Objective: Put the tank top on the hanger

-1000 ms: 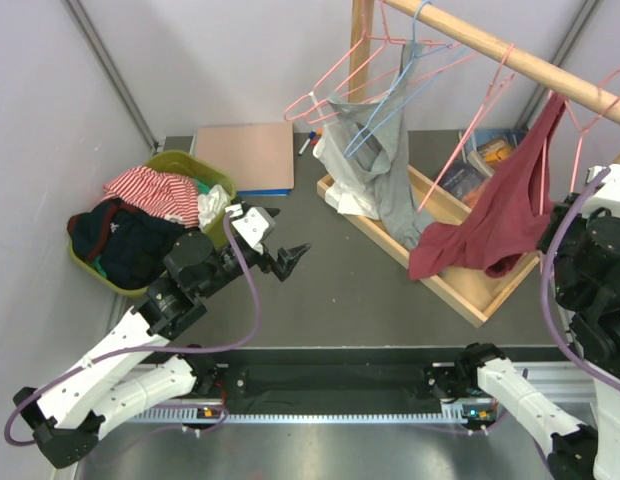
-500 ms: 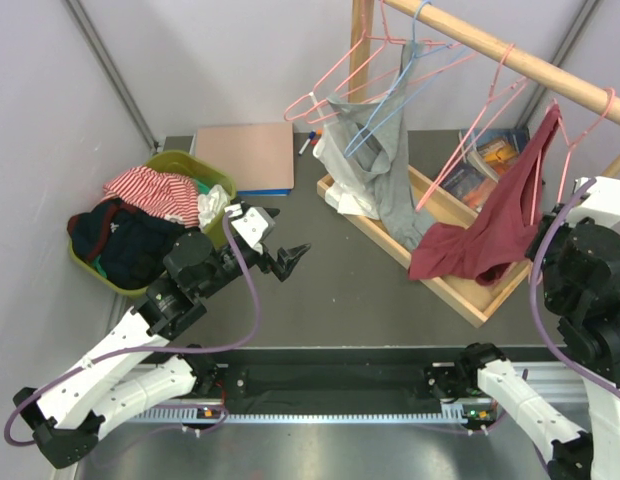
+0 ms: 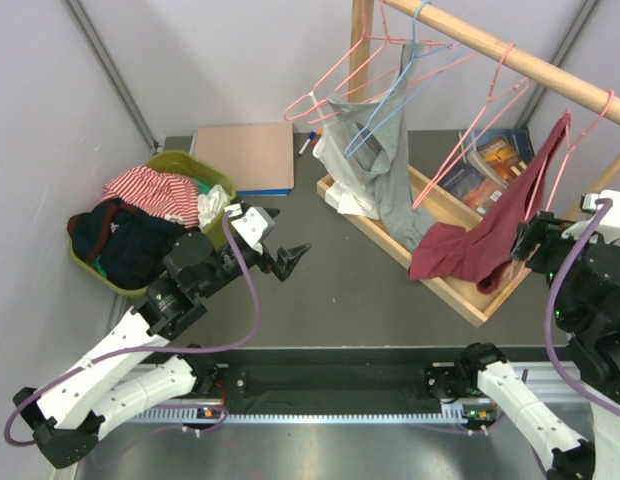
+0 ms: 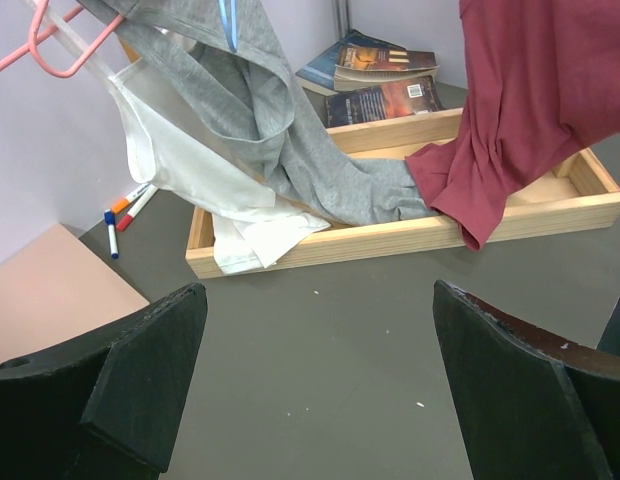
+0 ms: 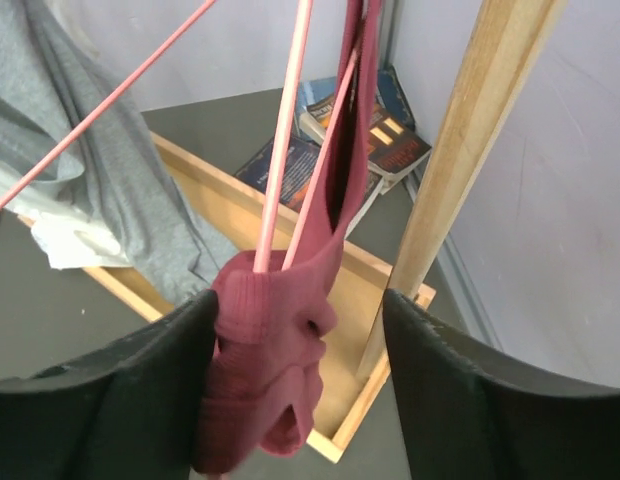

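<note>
The maroon tank top (image 3: 485, 235) hangs on the pink hanger (image 3: 562, 160), which hooks over the wooden rod at the right. Its lower end droops over the wooden tray (image 3: 460, 285). In the right wrist view the hanger's two wires (image 5: 285, 150) run down into a bunched corner of the tank top (image 5: 275, 330). My right gripper (image 5: 300, 330) is open around that corner, and the cloth touches its left finger. My left gripper (image 3: 285, 262) is open and empty above the table; its view shows the tank top (image 4: 530, 100) far ahead.
A grey garment (image 3: 380, 175) hangs on a light blue hanger with other pink hangers on the rod (image 3: 510, 48). A wooden post (image 5: 460, 170) stands just right of my right gripper. Books (image 3: 490, 155) lie behind the tray. A green basket (image 3: 215, 175) of clothes sits at the left.
My right gripper has come down and to the left along the hanging tank top to its lower hanger corner. The hanger and cloth have swung a little. The left arm has not moved.
</note>
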### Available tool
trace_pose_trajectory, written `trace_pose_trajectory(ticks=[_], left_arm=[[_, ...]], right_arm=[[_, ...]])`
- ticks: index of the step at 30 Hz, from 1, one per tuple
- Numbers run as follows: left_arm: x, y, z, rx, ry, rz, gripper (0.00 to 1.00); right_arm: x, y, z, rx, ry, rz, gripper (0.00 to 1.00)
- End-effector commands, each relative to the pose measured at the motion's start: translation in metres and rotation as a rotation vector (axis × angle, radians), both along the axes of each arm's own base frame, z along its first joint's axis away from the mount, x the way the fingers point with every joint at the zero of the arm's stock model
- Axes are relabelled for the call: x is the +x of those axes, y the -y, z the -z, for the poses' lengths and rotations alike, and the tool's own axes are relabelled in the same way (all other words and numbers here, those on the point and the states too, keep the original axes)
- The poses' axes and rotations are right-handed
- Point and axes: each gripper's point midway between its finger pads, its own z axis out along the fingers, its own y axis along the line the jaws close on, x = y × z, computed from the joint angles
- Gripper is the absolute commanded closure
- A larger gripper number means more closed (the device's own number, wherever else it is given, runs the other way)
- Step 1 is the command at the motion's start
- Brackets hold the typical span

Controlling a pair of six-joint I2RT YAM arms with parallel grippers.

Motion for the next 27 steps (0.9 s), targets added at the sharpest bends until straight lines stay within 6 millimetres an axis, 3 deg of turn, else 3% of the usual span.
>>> trace_pose_trajectory(ticks=[1, 5, 8, 11, 14, 18, 21, 27], left_arm=[[0.001, -0.002, -0.015, -0.051, 0.04, -0.012, 0.01], [0.004, -0.007, -0.016, -0.051, 0.041, -0.041, 0.01], [0.012, -0.019, -0.014, -0.048, 0.031, -0.125, 0.01], [0.023, -0.036, -0.008, -0.045, -0.014, -0.243, 0.01], [0.035, -0.067, 0.003, -0.06, -0.091, -0.445, 0.01], [0.034, -0.11, 0.017, -0.138, -0.195, -0.677, 0.01], [0.024, -0.126, 0.017, -0.206, -0.214, -0.717, 0.01], [0.01, -0.153, 0.017, -0.298, -0.225, -0.792, 0.01]], right_arm=[[-0.012, -0.005, -0.021, 0.012, 0.073, -0.061, 0.3], [-0.02, -0.009, -0.037, 0.005, 0.137, -0.111, 0.18], [-0.03, -0.024, -0.059, -0.022, 0.239, -0.225, 0.14], [-0.044, -0.048, -0.087, -0.053, 0.367, -0.391, 0.13], [-0.051, -0.08, -0.096, -0.073, 0.412, -0.576, 0.13], [-0.05, -0.123, -0.086, -0.09, 0.384, -0.823, 0.13], [-0.052, -0.144, -0.079, -0.086, 0.382, -0.948, 0.13], [-0.053, -0.158, -0.073, -0.071, 0.372, -1.033, 0.13]])
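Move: The maroon tank top hangs on its pink hanger in front of the right hand, its near shoulder bunched between the already opening fingers; the middle of the tank top is about 8 cm ahead, 2 cm left and 9 cm lower. The hanger's middle is some 7 cm ahead, 4 cm right and 6 cm up; the grey garment hangs roughly 24 cm ahead, 25 cm left and 5 cm below. From the left hand, the tank top is about 42 cm right, 6 cm ahead and 8 cm lower. The right fingers come free of the tank top's near shoulder, opening wide as the hand backs off about 5 cm, then sweeps some 14 cm left and roughly 6 cm up, turning 50 degrees counter-clockwise with its tips rising. Slightly later, the open, empty left hand swings about 13 cm left towards the laundry basket, turning counter-clockwise and dipping a little. ##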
